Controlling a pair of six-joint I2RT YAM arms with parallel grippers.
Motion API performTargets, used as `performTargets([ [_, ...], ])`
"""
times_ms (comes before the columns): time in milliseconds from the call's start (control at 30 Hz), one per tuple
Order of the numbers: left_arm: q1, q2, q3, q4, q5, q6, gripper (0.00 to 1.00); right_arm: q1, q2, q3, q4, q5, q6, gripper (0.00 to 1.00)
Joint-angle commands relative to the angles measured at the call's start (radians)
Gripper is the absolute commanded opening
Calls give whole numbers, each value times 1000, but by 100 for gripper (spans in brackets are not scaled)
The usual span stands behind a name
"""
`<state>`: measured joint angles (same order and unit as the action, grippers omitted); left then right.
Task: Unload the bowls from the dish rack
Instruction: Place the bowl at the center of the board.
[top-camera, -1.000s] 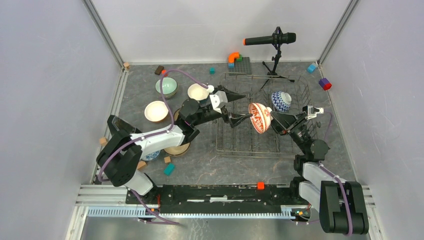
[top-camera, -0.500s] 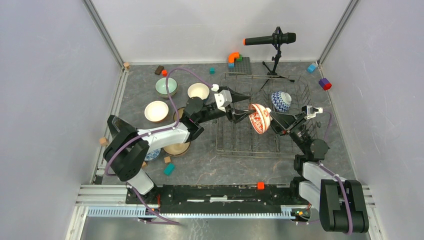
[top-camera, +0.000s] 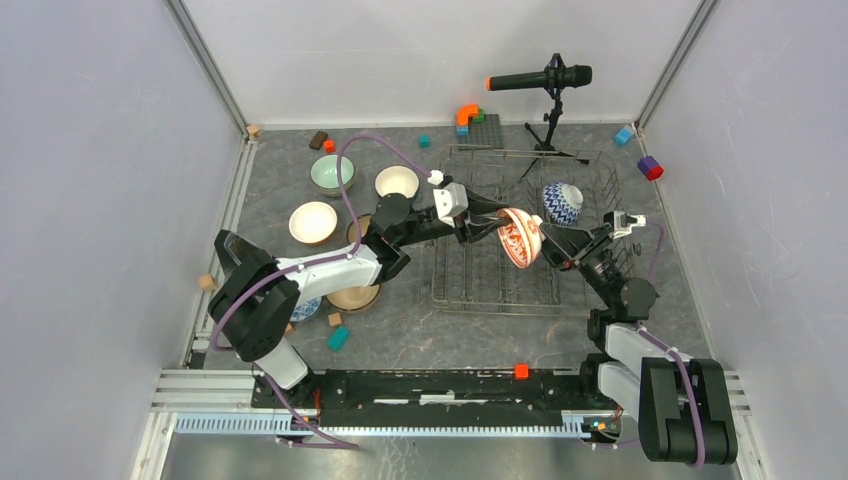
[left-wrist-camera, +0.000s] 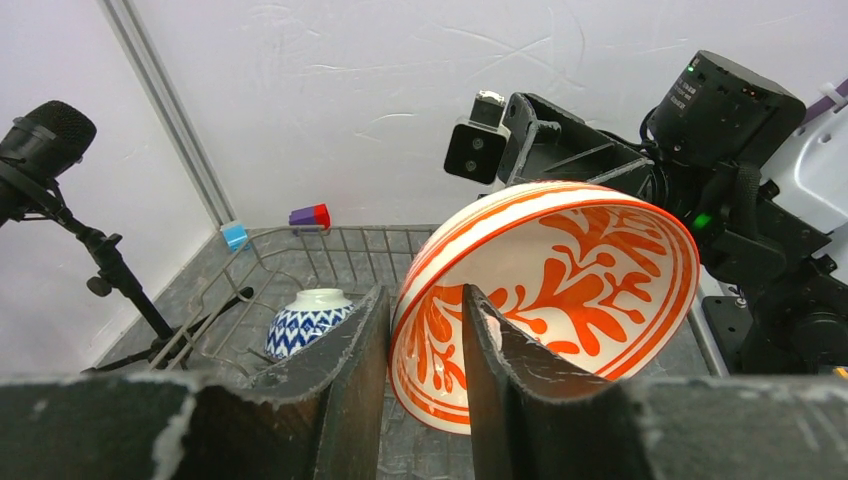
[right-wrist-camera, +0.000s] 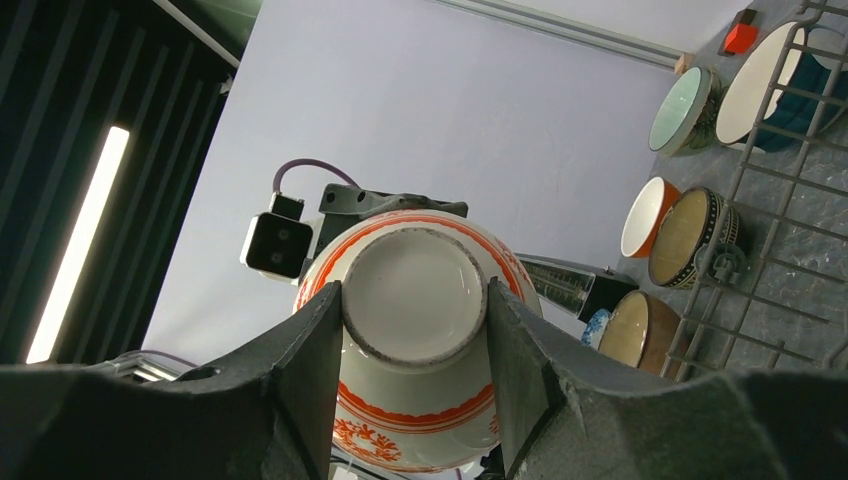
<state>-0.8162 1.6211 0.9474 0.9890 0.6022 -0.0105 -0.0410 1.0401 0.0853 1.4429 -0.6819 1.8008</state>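
Observation:
A red-white patterned bowl (top-camera: 520, 236) hangs on its side above the dish rack (top-camera: 490, 285). My right gripper (right-wrist-camera: 412, 285) is shut on its foot ring, one finger on each side of the base (right-wrist-camera: 415, 300). From the left, my left gripper (left-wrist-camera: 425, 292) straddles the bowl's rim (left-wrist-camera: 405, 300), one finger outside and one inside. Its jaws are narrowed, but a gap still shows on the inner side. A blue-white zigzag bowl (top-camera: 562, 203) sits upside down at the back right of the rack (left-wrist-camera: 330, 245), behind my left fingers (left-wrist-camera: 305, 322).
Several bowls stand on the table left of the rack: pale green (top-camera: 332, 172), cream (top-camera: 396, 182), a wider cream one (top-camera: 313, 222), brown (top-camera: 353, 297). A microphone on a stand (top-camera: 545, 80) rises behind the rack. A studded plate (top-camera: 485, 128) and small toy blocks (top-camera: 338, 338) lie around.
My left gripper has moved right to the red-white bowl and its jaws have narrowed around the rim. The right arm and the bowl have held still.

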Motion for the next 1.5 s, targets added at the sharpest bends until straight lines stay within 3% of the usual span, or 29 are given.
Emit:
performTargets([
  [0,-20,-4,39,-20,21,63,38,4,-9,16,94,-4,1,0],
  [267,-41,-1,41,-50,3,101,29,6,-12,15,90,-11,-1,0],
  [500,-52,-4,39,-60,-13,110,12,6,-23,6,83,-7,-1,0],
  [567,-54,-6,39,-66,-21,115,3,6,-25,4,80,-7,1,0],
  [700,-58,-10,37,-78,-44,115,2,6,-28,-1,78,-4,5,2],
  [900,-60,-17,53,-140,-58,98,2,6,-36,-1,63,-5,5,33],
  [1267,-66,-43,28,-104,-63,78,2,6,-45,2,51,-5,4,77],
  [1467,-67,-53,15,-80,-64,73,2,6,-48,1,42,-7,3,90],
])
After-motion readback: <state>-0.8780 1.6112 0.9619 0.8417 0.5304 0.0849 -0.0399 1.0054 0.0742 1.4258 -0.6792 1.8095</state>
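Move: The orange-patterned bowl hangs in the air on its side, its mouth towards the left hand: its middle is about 4 cm back and 4 cm to the right of that hand, level with it, and its near rim is between the parted fingers. The right hand already holds the foot, with the bowl's middle 4 cm to its left, 2 ahead and 1 above. From the left hand the blue zigzag bowl stands some 9 cm ahead, 13 right and 20 below; the dish rack's middle lies roughly 4 ahead, 6 right, 25 below. Creeping slightly forward and right, the left hand shuts its fingers on the bowl's rim, the near wall pinched between the pads, and holds on there; finally it goes down and back, ending about 2 cm lower than it began. The right hand stays almost in place, keeps its grip on the foot until the rim is pinched, then opens wide to release it. ##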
